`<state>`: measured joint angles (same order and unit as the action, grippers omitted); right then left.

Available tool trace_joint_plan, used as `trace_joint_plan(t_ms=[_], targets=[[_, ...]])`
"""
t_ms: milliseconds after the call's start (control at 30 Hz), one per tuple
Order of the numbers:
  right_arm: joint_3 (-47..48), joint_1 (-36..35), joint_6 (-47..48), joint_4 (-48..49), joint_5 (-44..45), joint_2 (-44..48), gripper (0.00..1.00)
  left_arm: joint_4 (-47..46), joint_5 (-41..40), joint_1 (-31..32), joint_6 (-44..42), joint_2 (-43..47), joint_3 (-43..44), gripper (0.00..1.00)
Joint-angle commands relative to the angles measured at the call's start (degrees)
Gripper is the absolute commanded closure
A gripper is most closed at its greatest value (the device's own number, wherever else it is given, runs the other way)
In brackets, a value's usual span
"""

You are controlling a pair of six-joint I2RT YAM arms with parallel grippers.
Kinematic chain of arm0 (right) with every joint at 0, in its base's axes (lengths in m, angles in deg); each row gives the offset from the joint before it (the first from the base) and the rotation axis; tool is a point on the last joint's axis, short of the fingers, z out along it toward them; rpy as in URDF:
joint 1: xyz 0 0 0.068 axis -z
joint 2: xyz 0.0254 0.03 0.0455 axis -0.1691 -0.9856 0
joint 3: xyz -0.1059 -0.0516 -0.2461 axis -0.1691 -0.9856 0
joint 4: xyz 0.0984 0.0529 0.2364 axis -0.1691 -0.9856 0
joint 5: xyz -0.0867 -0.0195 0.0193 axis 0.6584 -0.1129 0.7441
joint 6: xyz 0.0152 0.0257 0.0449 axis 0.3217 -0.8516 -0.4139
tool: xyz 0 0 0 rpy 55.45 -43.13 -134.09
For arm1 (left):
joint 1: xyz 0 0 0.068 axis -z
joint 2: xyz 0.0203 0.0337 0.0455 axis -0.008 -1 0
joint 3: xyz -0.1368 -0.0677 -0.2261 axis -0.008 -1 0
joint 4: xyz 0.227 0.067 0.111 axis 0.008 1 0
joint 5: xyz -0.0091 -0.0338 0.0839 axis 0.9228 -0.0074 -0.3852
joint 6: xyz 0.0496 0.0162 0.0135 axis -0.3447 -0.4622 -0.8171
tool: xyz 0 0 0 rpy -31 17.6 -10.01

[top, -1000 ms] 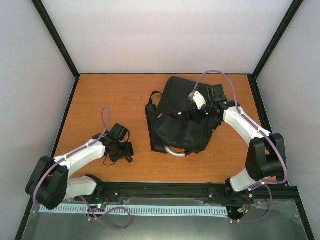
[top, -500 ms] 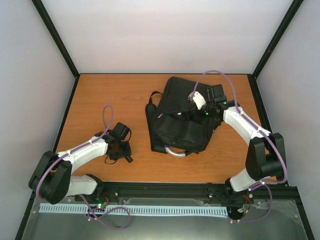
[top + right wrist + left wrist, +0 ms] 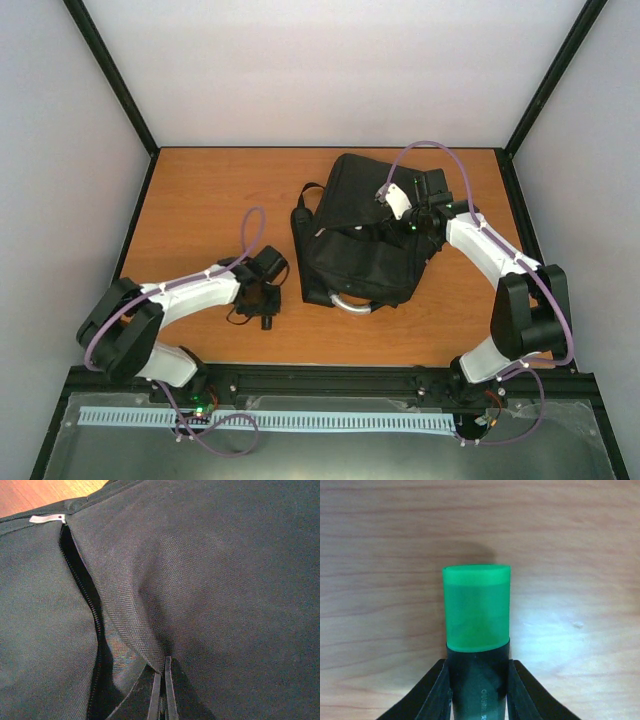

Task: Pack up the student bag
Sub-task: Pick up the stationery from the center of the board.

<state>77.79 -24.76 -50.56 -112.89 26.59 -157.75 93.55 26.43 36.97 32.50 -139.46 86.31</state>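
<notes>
The student bag (image 3: 360,240) is a large black backpack lying on the right half of the table, with its grey loop handle (image 3: 352,303) at the near end. My right gripper (image 3: 385,228) is shut on a fold of the bag's fabric (image 3: 150,645) beside the open zip (image 3: 85,595), and holds that flap up; in the right wrist view its jaws (image 3: 162,690) pinch the cloth. My left gripper (image 3: 262,305) is left of the bag, low over the wood. It is shut on a marker (image 3: 476,610) with a black barrel and a green cap, pointing away from the wrist.
The wooden table (image 3: 200,200) has black posts at its corners and white walls around it. A silver zip pull (image 3: 47,518) lies at the top of the bag's zip. A black rail (image 3: 330,380) carries both arm bases at the near edge.
My left arm has swung right, nearer the bag, and its jaws have closed in. The right arm and the bag have not moved.
</notes>
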Motion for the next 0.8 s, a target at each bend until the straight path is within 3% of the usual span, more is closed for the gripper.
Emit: trace_joint_plan(t_ms=[0,233,400,567,767], targets=[[1.74,-0.16,0.19,0.55,-2.65,-0.13,0.97,0.47,0.79,7.03,-3.86,-3.82,4.13,0.72],[1.81,-0.13,0.15,0.47,-2.52,-0.04,0.97,2.31,-0.20,15.13,-4.77,-9.33,10.94,0.72],[1.78,-0.21,0.14,0.46,-2.46,0.09,0.97,4.75,-2.18,16.11,-4.94,-13.94,12.68,0.59],[1.78,-0.17,0.24,0.41,-2.47,-0.04,0.97,7.69,-5.33,18.05,-3.56,-12.62,13.72,0.49],[1.96,-0.20,0.24,0.23,-2.69,-0.22,0.97,10.71,-6.65,20.02,0.59,-10.55,12.88,0.49]])
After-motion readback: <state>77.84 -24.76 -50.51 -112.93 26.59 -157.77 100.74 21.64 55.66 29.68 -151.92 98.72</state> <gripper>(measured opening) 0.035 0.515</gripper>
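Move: My left hand holds the green-capped marker just over the table; the bare put-down spot is about 8 cm to its right and 2 cm back. The near end of the bag's side strap lies roughly 14 cm to its right and 1 cm ahead; the carry handle is about 21 cm right, level with it. From my right hand, pinching the bag's flap, that spot is some 27 cm left, 18 cm back and 13 cm down. I carry the pinched marker low across the table to the right with my left hand, about 8 cm towards the bag's strap end and slightly back, turning it some 20 degrees clockwise. There I open my fingers partway and let go of the marker, then ease a centimetre or so back and left while my fingertips tilt slightly left. My right hand stays still, keeping its pinch on the bag's flap. ##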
